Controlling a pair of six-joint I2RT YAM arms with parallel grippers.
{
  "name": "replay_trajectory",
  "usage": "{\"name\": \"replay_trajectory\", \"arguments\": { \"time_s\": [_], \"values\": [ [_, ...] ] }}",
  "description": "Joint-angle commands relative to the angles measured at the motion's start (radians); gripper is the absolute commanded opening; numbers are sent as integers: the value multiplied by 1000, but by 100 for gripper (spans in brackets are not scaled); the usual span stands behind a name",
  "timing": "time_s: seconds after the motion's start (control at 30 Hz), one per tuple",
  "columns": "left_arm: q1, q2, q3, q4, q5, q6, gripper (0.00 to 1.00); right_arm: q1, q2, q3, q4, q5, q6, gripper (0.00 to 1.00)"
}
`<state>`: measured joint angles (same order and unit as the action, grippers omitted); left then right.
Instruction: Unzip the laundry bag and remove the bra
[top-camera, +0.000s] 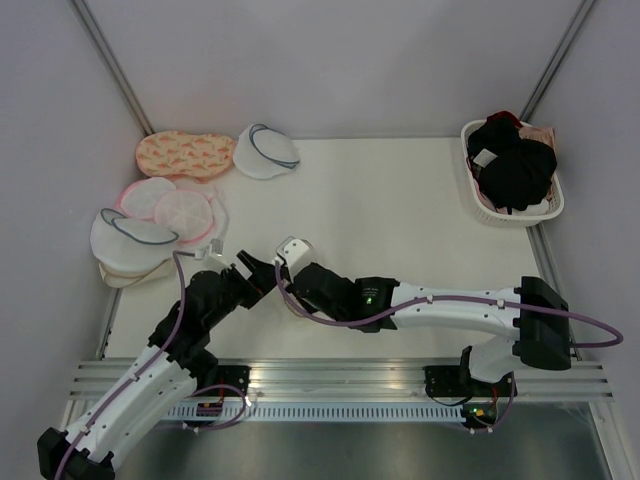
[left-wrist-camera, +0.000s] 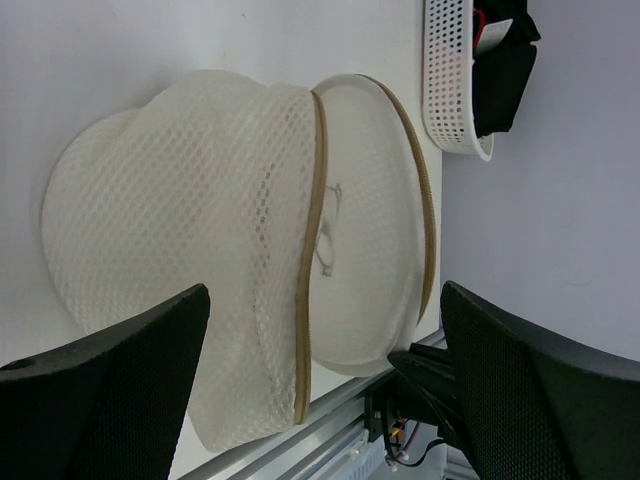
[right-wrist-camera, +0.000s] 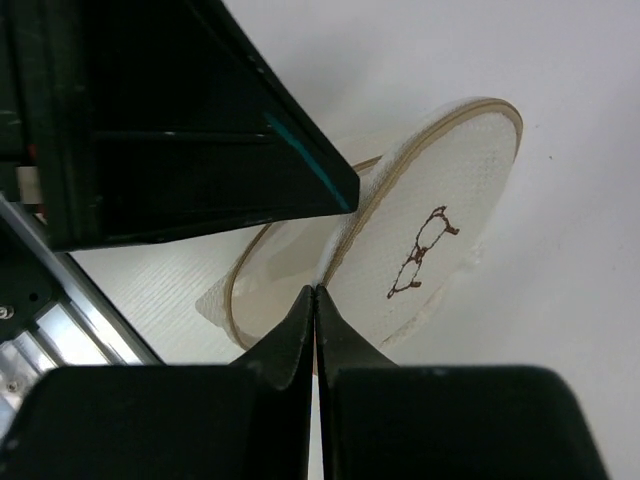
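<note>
The laundry bag (left-wrist-camera: 180, 220) is unzipped, its tan-rimmed lid flap (right-wrist-camera: 440, 200) with the dark bra drawing hanging beside the mesh body. I see nothing inside it. In the top view it is a small white bundle (top-camera: 295, 248) between the two arms. My right gripper (right-wrist-camera: 318, 292) is shut on the edge of the bag's rim, just right of the left one (top-camera: 283, 262). My left gripper (left-wrist-camera: 325, 290) stands wide open a short way from the bag, gripping nothing (top-camera: 250, 272). The black bra (top-camera: 515, 165) lies in the white basket (top-camera: 548, 212) at the far right (left-wrist-camera: 505, 70).
Other pouches lie piled at the far left: pink-rimmed ones (top-camera: 165, 200) and grey-rimmed ones (top-camera: 130, 235), (top-camera: 265, 150). A pink-and-white garment (top-camera: 185, 155) lies behind them. Walls close in the table. A metal rail (top-camera: 330, 375) runs along the near edge.
</note>
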<state>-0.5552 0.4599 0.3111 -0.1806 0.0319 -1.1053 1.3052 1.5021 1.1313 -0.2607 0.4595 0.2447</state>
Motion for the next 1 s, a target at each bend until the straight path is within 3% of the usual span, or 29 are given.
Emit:
{"name": "replay_trajectory", "arguments": {
  "time_s": [0.0, 0.2, 0.57, 0.77, 0.87, 0.93, 0.97],
  "values": [
    [6, 17, -9, 1, -29, -65, 100, 5, -3, 28, 52, -105, -73, 1],
    [6, 49, -10, 29, -27, -93, 100, 5, 18, 36, 26, -215, -99, 0],
    [6, -49, -78, 128, -67, -119, 99, 5, 47, 33, 9, -332, -153, 0],
    [6, 163, -23, 214, 103, -24, 99, 3, 53, 39, 24, -367, -163, 0],
    [6, 273, 32, 217, 171, 45, 90, 5, 60, 44, 24, -364, -162, 0],
    [6, 305, 59, 202, 184, 83, 63, 5, 63, 45, 21, -351, -159, 1],
    [6, 303, 63, 195, 178, 91, 37, 3, 63, 44, 20, -349, -157, 0]
  ]
}}
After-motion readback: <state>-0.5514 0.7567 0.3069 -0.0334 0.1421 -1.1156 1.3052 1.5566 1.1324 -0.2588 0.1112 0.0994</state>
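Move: The spot where the bag's two zip rims will be gripped is roughly 3 cm right of, 1 cm ahead of and 4 cm below the open left hand. From the right hand, already pinching the lid's rim, the near end of the body's rim is about 5 cm back, 3 cm left and 4 cm down. The glasses drawing on the lid is some 5 cm ahead, 5 cm right and 8 cm below the left hand. Still pinching the lid's rim, the right hand draws it back about 5 cm, also left and down some 3 cm, turning roughly 20 degrees counter-clockwise, towards the body's rim. The left hand hovers wide open with small dips and rises, then drops to about 4 cm below its start, shifts right some 2.5 cm, tips slightly down and starts closing its fingers around both rims. ##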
